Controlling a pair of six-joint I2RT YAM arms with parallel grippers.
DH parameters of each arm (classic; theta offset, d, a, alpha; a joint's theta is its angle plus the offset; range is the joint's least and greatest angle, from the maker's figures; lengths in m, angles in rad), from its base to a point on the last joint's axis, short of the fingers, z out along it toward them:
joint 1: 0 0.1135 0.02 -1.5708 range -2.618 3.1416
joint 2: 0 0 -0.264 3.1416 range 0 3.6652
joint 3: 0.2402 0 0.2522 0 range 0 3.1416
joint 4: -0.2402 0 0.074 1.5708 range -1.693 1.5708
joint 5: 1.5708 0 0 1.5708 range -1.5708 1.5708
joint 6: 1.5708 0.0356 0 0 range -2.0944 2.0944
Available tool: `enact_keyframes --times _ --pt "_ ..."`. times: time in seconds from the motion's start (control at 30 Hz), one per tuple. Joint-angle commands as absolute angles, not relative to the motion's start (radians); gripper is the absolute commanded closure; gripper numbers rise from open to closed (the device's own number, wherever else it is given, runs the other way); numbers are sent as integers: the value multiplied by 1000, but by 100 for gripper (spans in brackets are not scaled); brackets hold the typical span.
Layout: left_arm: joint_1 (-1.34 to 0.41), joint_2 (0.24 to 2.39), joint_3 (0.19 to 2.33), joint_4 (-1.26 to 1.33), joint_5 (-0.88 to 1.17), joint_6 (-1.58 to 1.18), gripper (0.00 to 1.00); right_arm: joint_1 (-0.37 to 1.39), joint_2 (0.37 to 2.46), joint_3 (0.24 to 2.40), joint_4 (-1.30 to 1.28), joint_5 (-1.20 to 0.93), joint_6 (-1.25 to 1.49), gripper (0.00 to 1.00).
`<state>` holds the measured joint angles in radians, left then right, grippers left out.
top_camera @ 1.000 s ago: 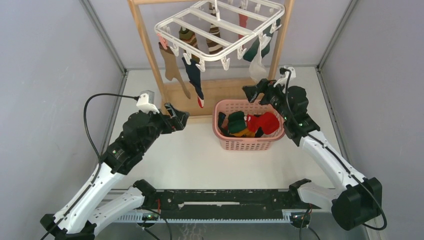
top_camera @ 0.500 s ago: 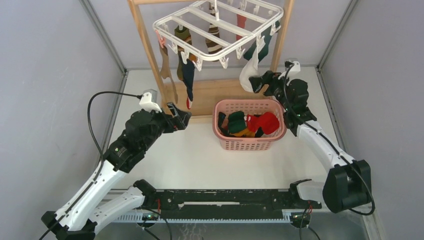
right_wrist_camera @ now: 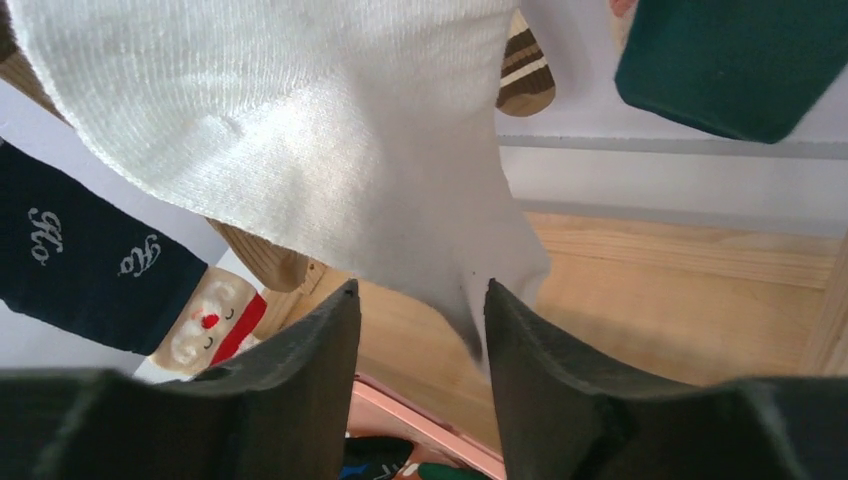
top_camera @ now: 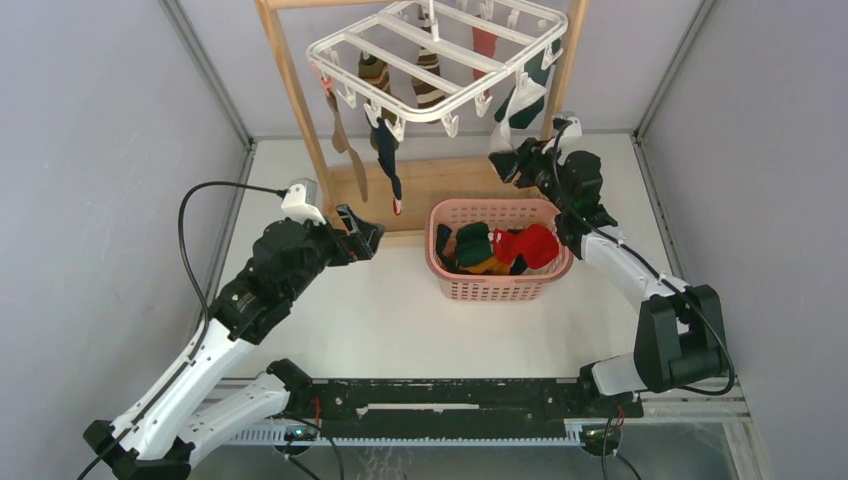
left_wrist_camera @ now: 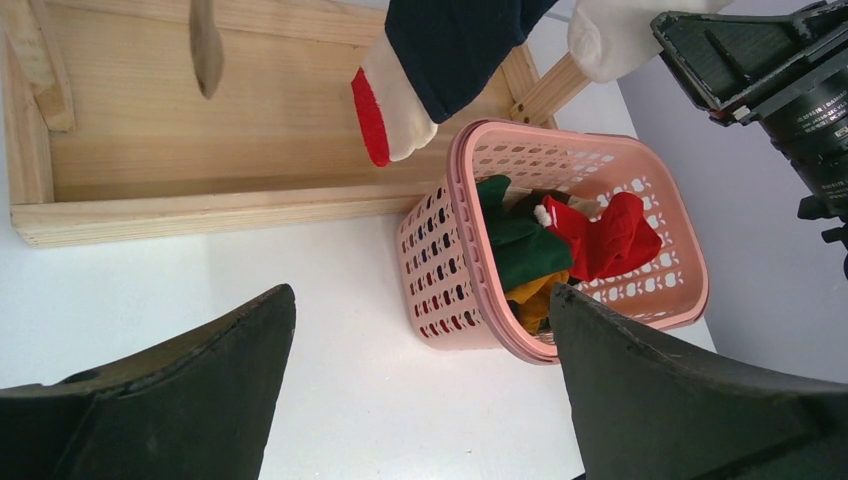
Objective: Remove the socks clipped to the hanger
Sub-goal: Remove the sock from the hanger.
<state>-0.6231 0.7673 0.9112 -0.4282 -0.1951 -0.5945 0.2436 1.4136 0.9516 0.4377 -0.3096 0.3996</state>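
The white hanger (top_camera: 420, 110) hangs from a wooden stand (top_camera: 298, 105) with several socks clipped to it: tan (top_camera: 340, 135), navy (top_camera: 388, 165), striped (top_camera: 428, 90), red (top_camera: 485, 40), teal (top_camera: 530, 105) and white (top_camera: 508, 135). My right gripper (top_camera: 505, 165) is raised to the white sock (right_wrist_camera: 300, 130). Its jaws are partly narrowed with a gap, and the sock's lower tip hangs between them, against the right finger (right_wrist_camera: 520, 350). My left gripper (top_camera: 365, 235) is wide open and holds nothing (left_wrist_camera: 420, 290). It sits left of the basket, below the navy sock's red-and-white toe (left_wrist_camera: 385, 110).
A pink basket (top_camera: 500, 292) holding several loose socks stands on the table in front of the stand's wooden base (top_camera: 440, 185). The stand's right post (top_camera: 562, 90) rises just behind my right gripper. Grey walls close in both sides.
My right gripper has lowered a little and moved back to the white sock, and its jaws have narrowed around the sock's tip. The hanger has swung slightly. The left arm is still.
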Motion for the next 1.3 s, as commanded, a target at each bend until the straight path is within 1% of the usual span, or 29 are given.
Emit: enact_keyframes --times 0.0,0.1,0.17,0.23,0.27,0.43,0.7,1.27 --pt "-618 750 901 -380 -173 -577 0 247 1387 997 503 -321 413 49" --pt "-618 744 899 -381 -168 -580 0 246 1377 997 493 -321 411 69" --pt "-618 740 899 -379 -160 -582 0 246 1368 997 481 -319 411 79" --pt "-618 736 899 -378 -151 -586 0 247 1358 997 468 -318 414 87" --pt "-618 734 899 -376 -145 -587 0 248 1352 997 460 -318 414 88" --pt "-620 724 897 -373 -117 -595 0 273 1320 997 409 -309 400 91" --pt "-629 716 893 -366 -104 -606 0 335 1253 975 346 -281 370 91" --pt "-731 730 899 -310 -104 -601 0 508 1136 917 265 -206 337 91"
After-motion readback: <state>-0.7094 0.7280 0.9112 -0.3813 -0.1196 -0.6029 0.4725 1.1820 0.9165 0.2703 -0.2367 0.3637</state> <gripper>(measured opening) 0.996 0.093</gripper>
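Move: Hanging on the rack, the white sock has its lower part between the right hand's open fingers, its middle about 7 cm above them and some 2 cm ahead. The green sock hangs about 8 cm ahead, 6 cm right and 6 cm up, the navy sock roughly 20 cm left and 3 cm back, slightly higher; the basket is about 12 cm back, 3 cm right and 22 cm below. From the left hand, the white sock is some 19 cm ahead, 24 cm right, 6 cm up. Closing on the lower part of the white sock while almost still, the right fingers pinch it, then draw it back and left about 11 cm in all, rising some 4 cm before levelling off, the hand turning slightly counter-clockwise. The left hand, open and empty, eases about 4 cm back, right and up, turning a little clockwise. ##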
